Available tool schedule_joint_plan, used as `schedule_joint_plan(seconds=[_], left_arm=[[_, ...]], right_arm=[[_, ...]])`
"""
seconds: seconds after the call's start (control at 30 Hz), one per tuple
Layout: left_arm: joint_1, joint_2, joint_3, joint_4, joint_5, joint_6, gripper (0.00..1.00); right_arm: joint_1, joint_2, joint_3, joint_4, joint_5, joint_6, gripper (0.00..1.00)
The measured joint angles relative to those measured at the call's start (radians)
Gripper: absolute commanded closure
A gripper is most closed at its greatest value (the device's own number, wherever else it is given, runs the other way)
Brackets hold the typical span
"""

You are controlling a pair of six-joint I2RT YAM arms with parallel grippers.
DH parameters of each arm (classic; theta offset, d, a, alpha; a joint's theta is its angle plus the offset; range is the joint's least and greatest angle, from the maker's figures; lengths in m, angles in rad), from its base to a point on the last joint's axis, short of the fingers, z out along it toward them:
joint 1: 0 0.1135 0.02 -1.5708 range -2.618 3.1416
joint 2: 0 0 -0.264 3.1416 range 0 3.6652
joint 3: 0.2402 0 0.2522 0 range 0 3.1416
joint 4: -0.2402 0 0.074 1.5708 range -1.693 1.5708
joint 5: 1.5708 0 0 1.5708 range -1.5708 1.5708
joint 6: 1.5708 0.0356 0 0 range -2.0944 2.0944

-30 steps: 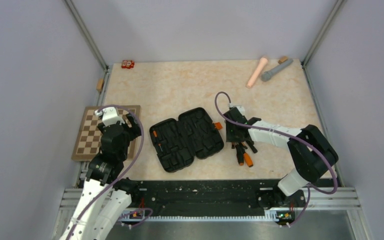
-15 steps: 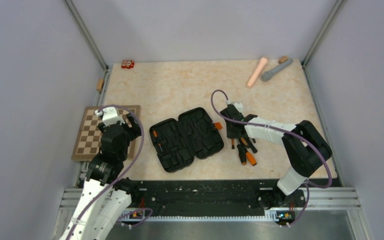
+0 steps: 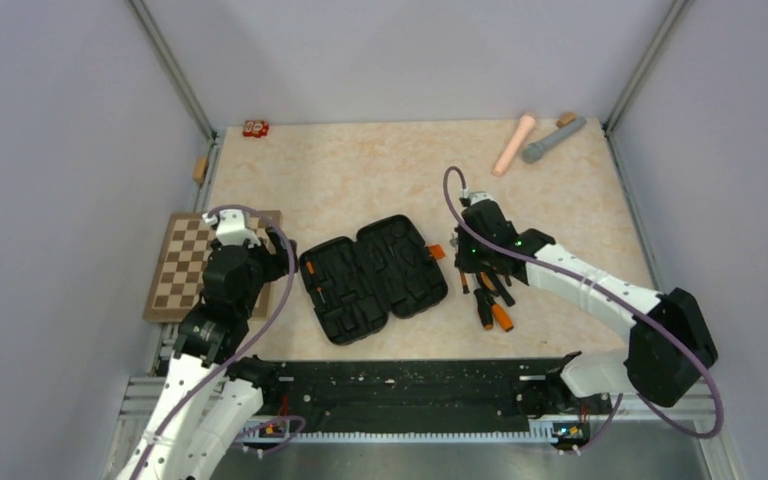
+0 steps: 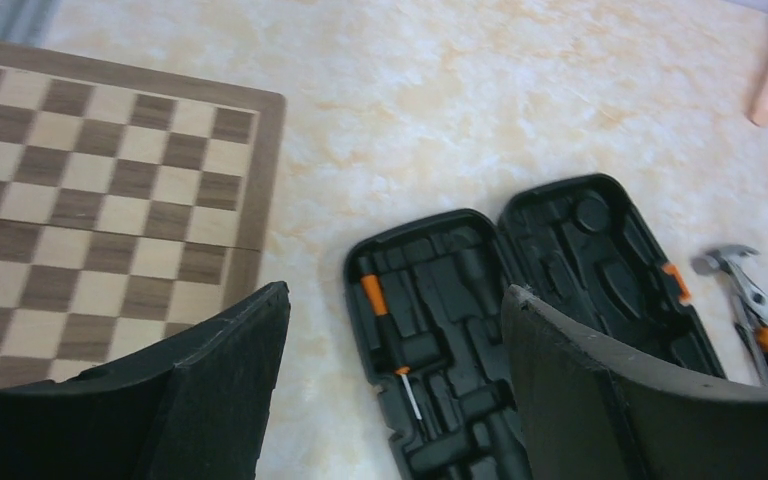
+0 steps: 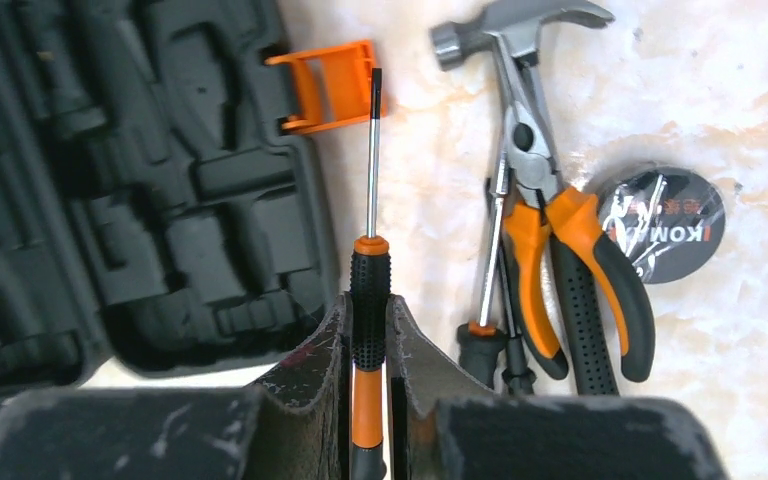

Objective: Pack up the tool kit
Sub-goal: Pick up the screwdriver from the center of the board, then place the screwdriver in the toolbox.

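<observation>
The black clamshell case (image 3: pixel 372 277) lies open mid-table, its orange latch (image 5: pixel 328 84) on the right edge; one small screwdriver (image 4: pixel 390 340) sits in a slot of its left half. My right gripper (image 5: pixel 368 310) is shut on a black-and-orange screwdriver (image 5: pixel 370 290), its shaft pointing toward the latch. Orange-handled pliers (image 5: pixel 550 230), a small hammer (image 5: pixel 505 25), more screwdrivers (image 5: pixel 490 290) and a roll of black tape (image 5: pixel 662 222) lie right of the case. My left gripper (image 4: pixel 395 300) hangs open above the table between the chessboard and the case, holding nothing.
A brown chessboard (image 3: pixel 185 262) lies at the left edge, partly under the left arm. A pink cylinder (image 3: pixel 513 143) and a grey cylinder (image 3: pixel 552 139) rest at the back right corner. A small red object (image 3: pixel 255 127) sits at the back wall.
My right gripper closed on a screwdriver from the pile beside the case, and the right arm stretched out. The left arm shifted slightly right.
</observation>
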Motion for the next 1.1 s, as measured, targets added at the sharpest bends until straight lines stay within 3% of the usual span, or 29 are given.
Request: schedule_joint_plan(seconds=[0.17, 0.4, 0.7, 0.93, 1.1], left_arm=[[0.000, 0.071, 0.016, 0.019, 0.184, -0.063, 0.18], [-0.053, 0.150, 0.011, 0.174, 0.436, -0.263, 0.18], [-0.270, 0.296, 0.011, 0.345, 0.517, -0.403, 0.23], [-0.381, 0.385, 0.011, 0.397, 0.517, -0.418, 0.42], [-0.407, 0.435, 0.015, 0.417, 0.506, -0.410, 0.74]], right_arm=[[0.000, -0.097, -0.002, 0.068, -0.081, 0.017, 1.00], [0.047, -0.156, -0.043, 0.341, -0.144, 0.195, 1.00], [0.182, -0.093, -0.058, 0.631, -0.124, 0.386, 1.00], [0.198, -0.054, -0.058, 0.742, -0.121, 0.469, 1.00], [0.211, -0.047, -0.058, 0.777, -0.127, 0.497, 1.00]])
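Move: From the left gripper, the screwdriver held in the right gripper lies about 39 cm to the right, practically straight across, and some 10 cm lower; the case's right half is 25 cm right, level fore-and-aft, and 21 cm below. From the right gripper, that empty half, where the screwdriver is to be handed over, lies about 14 cm left, 2 cm ahead and 8 cm below. The orange latch is 6 cm left and 4 cm ahead, the pliers 7 cm right and 1 cm ahead, both 8 cm down. Raise the right gripper about 15 cm while carrying the screwdriver as far left, over the case, keeping its pinch and rolling its left side up some 50 degrees. Meanwhile sweep the open left gripper about 23 cm right to meet the screwdriver, turning it clockwise and rolling its left side down; near the end, partly close its fingers around the handle's butt, below the right fingers. ##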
